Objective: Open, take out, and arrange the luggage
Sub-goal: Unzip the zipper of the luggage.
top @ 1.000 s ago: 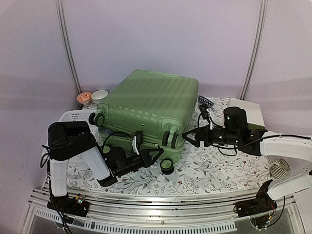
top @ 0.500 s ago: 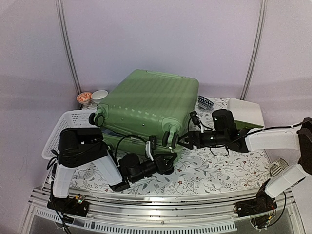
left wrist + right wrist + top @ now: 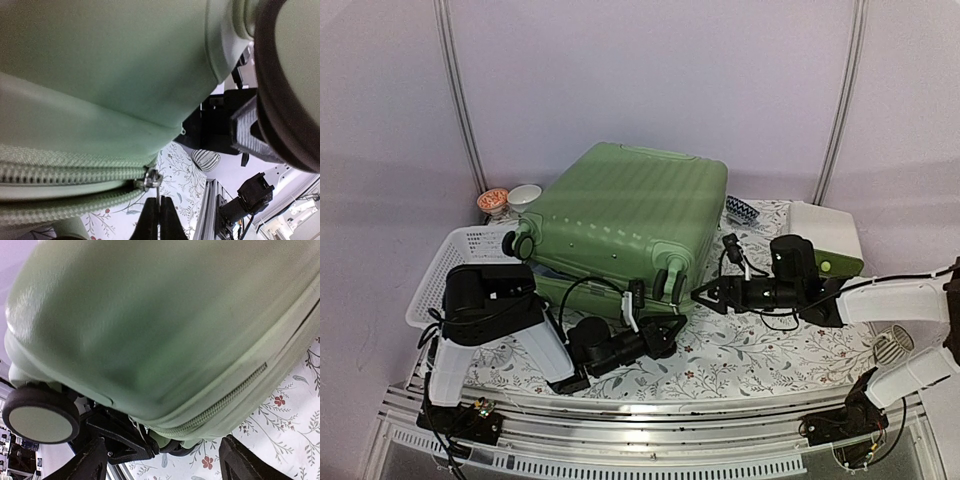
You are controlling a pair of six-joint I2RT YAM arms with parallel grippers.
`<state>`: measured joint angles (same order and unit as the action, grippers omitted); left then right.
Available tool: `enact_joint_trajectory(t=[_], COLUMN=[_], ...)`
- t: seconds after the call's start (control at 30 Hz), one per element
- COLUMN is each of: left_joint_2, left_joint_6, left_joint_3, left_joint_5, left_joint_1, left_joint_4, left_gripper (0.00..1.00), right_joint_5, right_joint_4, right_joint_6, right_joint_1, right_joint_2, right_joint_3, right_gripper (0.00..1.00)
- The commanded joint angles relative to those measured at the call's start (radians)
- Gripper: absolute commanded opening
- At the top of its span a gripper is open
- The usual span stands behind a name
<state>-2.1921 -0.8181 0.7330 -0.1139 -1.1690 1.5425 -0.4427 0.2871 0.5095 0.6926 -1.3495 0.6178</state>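
The luggage (image 3: pixel 620 215) is a large light-green ribbed suitcase lying on the floral cloth, its black wheels facing me. My left gripper (image 3: pixel 672 328) is at its near right corner. In the left wrist view that gripper (image 3: pixel 159 201) is shut on the thin metal zipper pull (image 3: pixel 153 179), where the zipper teeth split. My right gripper (image 3: pixel 701 294) stands open just right of the same corner. In the right wrist view its fingers (image 3: pixel 95 460) straddle the suitcase's lower edge (image 3: pixel 165 325) without touching it, and a wheel (image 3: pixel 42 416) shows at the left.
A white perforated basket (image 3: pixel 470 250) sits left of the suitcase, with two small bowls (image 3: pixel 508 197) behind it. At the right are a white box (image 3: pixel 825 232), a striped item (image 3: pixel 742 209) and a round white grille (image 3: pixel 892 348). The metal table rail runs along the near edge.
My left gripper has slid right along the suitcase's near edge with the zipper pull. My right gripper has closed in on that corner, and its jaws have narrowed a little.
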Motion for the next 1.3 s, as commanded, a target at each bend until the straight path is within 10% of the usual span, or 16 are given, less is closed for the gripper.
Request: enact_joint_trajectory(t=[0.0,0.2,0.33,0.8,1.27], left_joint_2=[0.028,0.041,0.043,0.174,0.528], left_joint_6=[0.032,0.050,0.051,-0.014,0.019], left_joint_3=[0.011,0.017,0.011,-0.205,-0.281], left_joint_5=[0.039,0.039,0.037,-0.092,-0.179], left_joint_1=[-0.058,-0.068,-0.072,-0.112,-0.114], left_joint_4=[0.155,0.141,0.144,0.094,-0.362], left_gripper=[0.00,0.00,0.04,0.69,0.79], right_joint_5=[0.007,-0.151,-0.196,-0.158,-0.021], right_joint_4=[0.110,0.291,0.342,0.394,0.532], right_joint_6=[0.035,0.048,0.049,0.080,0.108], right_joint_1=[-0.003,-0.001,0.001,0.003,0.081], right_joint_2=[0.053,0.030,-0.009,-0.029,-0.077], right_joint_3=[-0.106,-0.182,-0.176,-0.198,-0.244], right_gripper=[0.74,0.52,0.53,0.54,0.55])
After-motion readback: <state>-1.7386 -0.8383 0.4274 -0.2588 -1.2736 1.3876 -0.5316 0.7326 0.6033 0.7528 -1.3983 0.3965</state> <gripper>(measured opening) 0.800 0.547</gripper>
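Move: The zipper pull sits right between the left hand's shut fingers, at the luggage's near right corner. The upper wheel is about 8 cm above it, 1 cm farther out and 1 cm left; the lower wheel is some 6 cm below it, 1 cm farther out and 2 cm left. From the open right hand the pull lies about 4 cm back, 7 cm left and 4 cm lower, the upper wheel roughly 3 cm back, 8 cm left and 4 cm higher. After a short hold the left hand opens its fingers wide and lets go of the zipper pull, backing about 5 cm towards the base, then swinging left and rising some 6 cm each way, clear of the corner. The right hand meanwhile draws back about 4 cm past the luggage's right side, dipping and partly recovering, rolls about 10 degrees so its left-pointing fingers level out, narrows them to roughly half open, and finally eases left towards the pull without touching it. ##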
